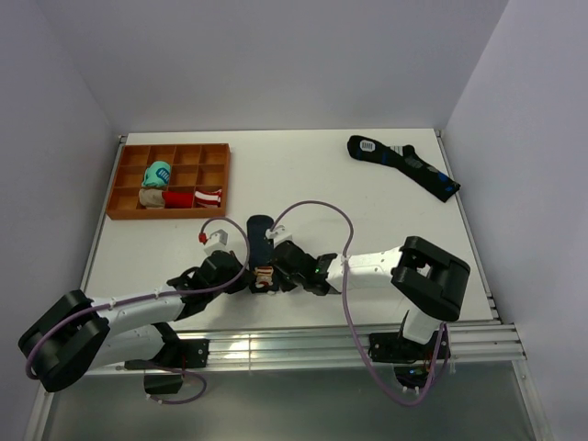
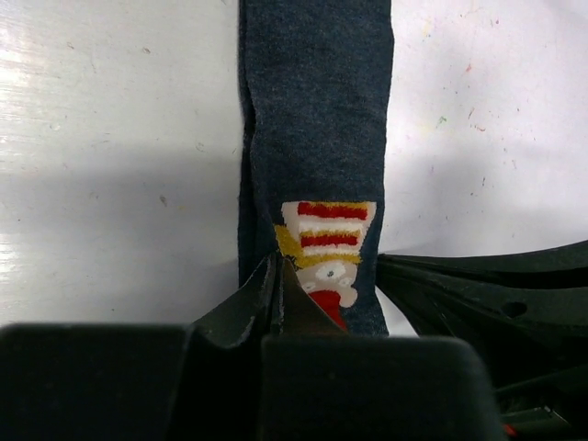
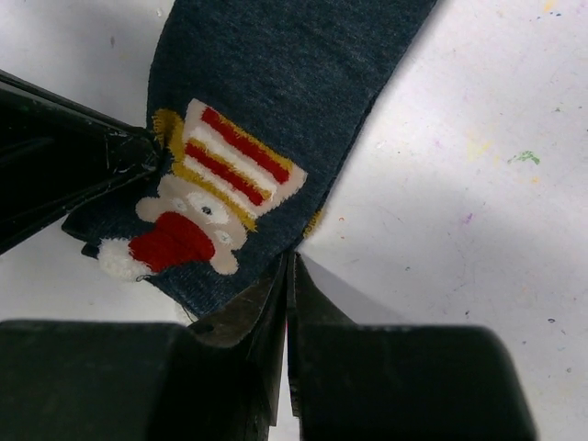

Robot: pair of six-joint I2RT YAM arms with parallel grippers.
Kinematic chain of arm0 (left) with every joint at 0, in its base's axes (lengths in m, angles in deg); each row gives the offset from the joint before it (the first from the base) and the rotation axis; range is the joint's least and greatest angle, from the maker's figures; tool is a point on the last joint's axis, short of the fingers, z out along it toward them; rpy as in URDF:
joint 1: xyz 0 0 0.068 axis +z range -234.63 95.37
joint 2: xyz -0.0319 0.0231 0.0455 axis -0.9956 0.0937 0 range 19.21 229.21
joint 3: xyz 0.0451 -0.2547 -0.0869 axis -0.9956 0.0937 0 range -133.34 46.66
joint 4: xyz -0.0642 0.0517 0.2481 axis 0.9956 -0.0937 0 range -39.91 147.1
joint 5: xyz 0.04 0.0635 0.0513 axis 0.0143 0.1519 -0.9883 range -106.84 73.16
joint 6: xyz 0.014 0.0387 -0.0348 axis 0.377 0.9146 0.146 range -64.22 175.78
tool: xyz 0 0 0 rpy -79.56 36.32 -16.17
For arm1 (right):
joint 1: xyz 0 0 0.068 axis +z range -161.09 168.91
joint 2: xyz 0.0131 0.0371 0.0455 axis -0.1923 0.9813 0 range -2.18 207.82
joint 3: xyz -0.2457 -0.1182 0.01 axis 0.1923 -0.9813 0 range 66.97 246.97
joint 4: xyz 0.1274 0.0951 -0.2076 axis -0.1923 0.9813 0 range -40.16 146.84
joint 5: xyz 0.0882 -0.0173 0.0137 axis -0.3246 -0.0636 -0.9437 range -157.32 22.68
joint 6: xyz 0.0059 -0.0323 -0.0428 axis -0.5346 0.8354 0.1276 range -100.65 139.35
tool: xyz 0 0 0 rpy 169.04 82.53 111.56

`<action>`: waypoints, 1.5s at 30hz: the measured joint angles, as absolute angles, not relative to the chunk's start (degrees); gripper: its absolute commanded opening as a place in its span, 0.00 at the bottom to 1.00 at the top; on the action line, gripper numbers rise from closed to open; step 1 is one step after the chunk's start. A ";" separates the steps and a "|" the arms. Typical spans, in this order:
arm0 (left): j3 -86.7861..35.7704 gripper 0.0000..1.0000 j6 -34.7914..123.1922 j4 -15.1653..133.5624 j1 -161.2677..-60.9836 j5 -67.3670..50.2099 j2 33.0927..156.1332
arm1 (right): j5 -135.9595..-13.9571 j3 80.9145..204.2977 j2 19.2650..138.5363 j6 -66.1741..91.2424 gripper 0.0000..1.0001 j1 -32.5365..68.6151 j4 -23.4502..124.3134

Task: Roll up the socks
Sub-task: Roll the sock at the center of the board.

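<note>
The socks [image 1: 260, 234] lie flat mid-table as a dark navy oblong, with the red-white-yellow patch [image 1: 264, 276] at the near end. My left gripper [image 1: 250, 277] is shut on the left edge of that end. In the left wrist view its fingertips [image 2: 277, 262] meet over the fabric beside the patch [image 2: 327, 239]. My right gripper [image 1: 278, 274] is shut at the right edge. Its tips [image 3: 292, 259] pinch the side edge beside the patch [image 3: 216, 184]. Each wrist view also shows the other arm's dark fingers [image 2: 496, 285] [image 3: 64, 175] pressing in from the side.
An orange divided tray [image 1: 175, 147] at the back left holds a teal bundle [image 1: 157, 174], a beige bundle [image 1: 152, 197] and a red-white one [image 1: 207, 197]. A longer dark sock [image 1: 404, 165] with blue marks lies at the back right. A metal rail [image 1: 303, 344] runs along the near edge.
</note>
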State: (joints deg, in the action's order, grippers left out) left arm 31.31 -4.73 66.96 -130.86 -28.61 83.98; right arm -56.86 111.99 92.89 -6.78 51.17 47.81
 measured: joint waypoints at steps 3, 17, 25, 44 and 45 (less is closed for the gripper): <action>31.28 0.00 -4.93 66.74 -130.86 -29.03 83.98 | -56.16 111.66 92.52 -6.89 0.18 51.19 47.81; 30.98 0.01 -4.71 64.41 -130.91 -30.31 82.41 | -57.58 99.72 78.83 -0.01 0.49 52.48 39.64; 30.21 0.01 -4.53 63.71 -130.84 -30.18 82.03 | -60.20 97.54 78.96 7.23 0.54 55.67 31.53; 25.93 0.01 -0.47 64.17 -127.43 -25.05 85.64 | -59.66 98.96 85.56 12.91 0.54 57.79 29.91; 25.93 0.00 -0.34 64.76 -127.28 -24.09 86.34 | -59.53 99.18 86.11 12.96 0.54 58.06 29.91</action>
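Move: Just behind the right hand is the sock's near end, about 4 cm back, 3 cm to the left and a centimetre lower. The striped character patch is level with this hand and 3 cm to its left; the sock's far end is some 19 cm ahead and 4 cm left. From the left hand, whose shut fingertips are at the patch's left edge, that near end is roughly 4 cm back, 3 cm to its right and 2 cm lower. Drawing clear of the sock's right edge, the right hand slides about 2.5 cm right, lifts some 4 cm while swinging back and left again, then sinks about 3 cm to the near-right corner, fingers opening from almost shut to half wide and wrist turning some 20 degrees counter-clockwise. The left hand waits shut, rises, moves nearly 2 cm forward over the patch and partly sinks again. ##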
